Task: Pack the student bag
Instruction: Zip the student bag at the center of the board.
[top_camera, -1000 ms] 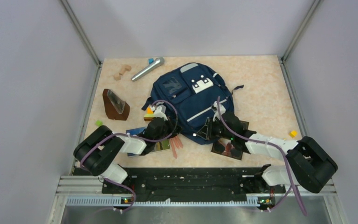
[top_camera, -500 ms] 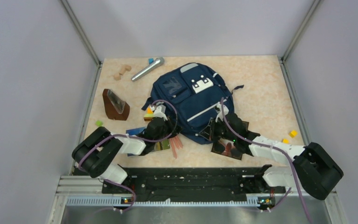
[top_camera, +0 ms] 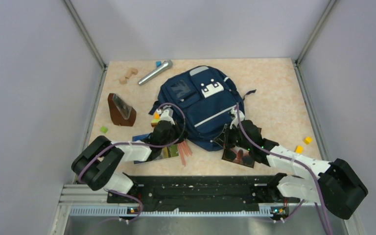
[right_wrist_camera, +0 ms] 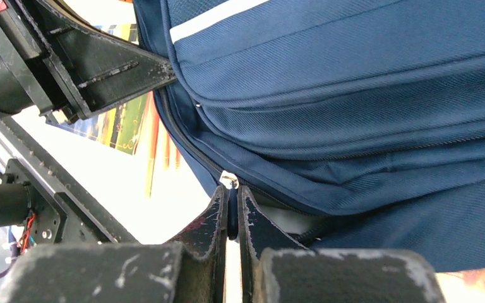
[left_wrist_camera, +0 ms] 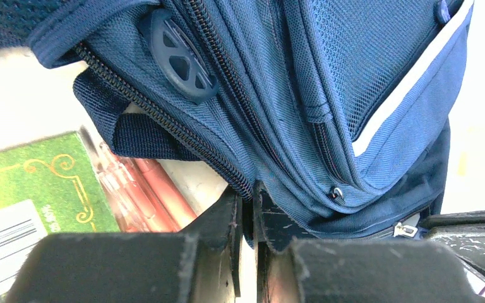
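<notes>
The student bag [top_camera: 200, 105], navy with light grey stripes and a white patch, lies flat mid-table. My left gripper [top_camera: 172, 130] is at its near-left edge; in the left wrist view its jaws [left_wrist_camera: 245, 196] are shut on a fold of the bag's fabric [left_wrist_camera: 328, 95] beside a zipper track. At the near-right edge is my right gripper [top_camera: 224, 139]. The right wrist view shows it [right_wrist_camera: 230, 192] shut on a dark zipper pull [right_wrist_camera: 232, 211] under the bag's lower seam [right_wrist_camera: 353, 82].
A green book [left_wrist_camera: 44, 183] and red pens [left_wrist_camera: 145, 189] lie by the left gripper. A dark framed picture [top_camera: 240, 157] lies under the right arm. A silver microphone [top_camera: 154, 72], wooden blocks [top_camera: 128, 75], a brown stand [top_camera: 121, 109] and small coloured blocks [top_camera: 299, 149] are scattered around.
My right gripper has closed on the zipper pull, and the right arm has stretched further out to the right. The left gripper has kept its hold and place.
</notes>
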Robot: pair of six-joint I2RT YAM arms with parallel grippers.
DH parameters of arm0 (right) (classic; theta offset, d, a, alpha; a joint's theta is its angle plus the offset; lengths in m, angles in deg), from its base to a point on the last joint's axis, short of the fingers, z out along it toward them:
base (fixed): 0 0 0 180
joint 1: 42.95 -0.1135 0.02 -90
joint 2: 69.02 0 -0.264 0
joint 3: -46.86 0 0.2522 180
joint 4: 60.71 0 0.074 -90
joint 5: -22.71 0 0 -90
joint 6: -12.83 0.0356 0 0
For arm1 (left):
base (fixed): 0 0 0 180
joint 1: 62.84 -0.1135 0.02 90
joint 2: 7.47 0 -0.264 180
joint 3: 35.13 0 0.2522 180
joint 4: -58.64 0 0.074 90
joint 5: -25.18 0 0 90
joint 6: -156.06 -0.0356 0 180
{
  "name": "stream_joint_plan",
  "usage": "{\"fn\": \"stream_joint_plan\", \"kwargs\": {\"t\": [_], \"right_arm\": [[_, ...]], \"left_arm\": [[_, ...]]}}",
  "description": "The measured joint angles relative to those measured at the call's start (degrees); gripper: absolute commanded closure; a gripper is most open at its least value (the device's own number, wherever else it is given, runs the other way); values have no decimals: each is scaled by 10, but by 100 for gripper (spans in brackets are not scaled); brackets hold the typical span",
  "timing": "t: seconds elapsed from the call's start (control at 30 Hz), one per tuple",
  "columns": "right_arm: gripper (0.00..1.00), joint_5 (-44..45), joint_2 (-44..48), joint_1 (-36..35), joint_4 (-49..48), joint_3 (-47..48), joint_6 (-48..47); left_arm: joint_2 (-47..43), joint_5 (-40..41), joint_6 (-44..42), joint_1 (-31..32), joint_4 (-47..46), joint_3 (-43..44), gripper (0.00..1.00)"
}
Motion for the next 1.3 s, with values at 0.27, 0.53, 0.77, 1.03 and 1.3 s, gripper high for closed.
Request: {"fn": "stream_joint_plan", "kwargs": {"t": [0.27, 0.53, 0.77, 1.03, 1.3], "right_arm": [[100, 24, 28, -1, 32, 0, -16], [100, 57, 43, -2, 54, 0, -33], [100, 74, 45, -4, 63, 1, -45], [100, 73, 54, -5, 67, 1, -52], [100, 64, 58, -5, 84, 22, -63]], "left_arm": [[-4, -20, -35, -34, 48, 25, 100], [-4, -38, -68, -68, 77, 43, 100], [-4, -45, -115, -79, 111, 69, 100], [-24, -81, -246, -81, 161, 99, 53], [-173, -85, -382, -8, 166, 99, 40]]}}
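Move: The left fingers already pinch the bag's zip edge near its left front, and the zipper pull, held in the right fingers, lies about 14 cm to the left hand's right and 2 cm nearer the base, some 2 cm higher. The red sticks lie about 7 cm back of the left hand and 5 cm below. From the right hand the bag's right front corner is roughly 8 cm right, 6 cm ahead and 3 cm lower; the dark book lies 10 cm right, 3 cm back and 8 cm down. The two hands draw apart to stretch the zip line: the left, still pinching the edge, drags it forward and to its left by about 3 cm each way, while the right, keeping its grip on the zipper pull, goes a little under 3 cm right, towards the bag's right front corner, and then nearly stays. The left fingers then open and let go of the edge, and that hand rises some 10 cm while coming back and to the right, its fingertips tipping up roughly 30 degrees and swinging clockwise, as the right hand holds on. ##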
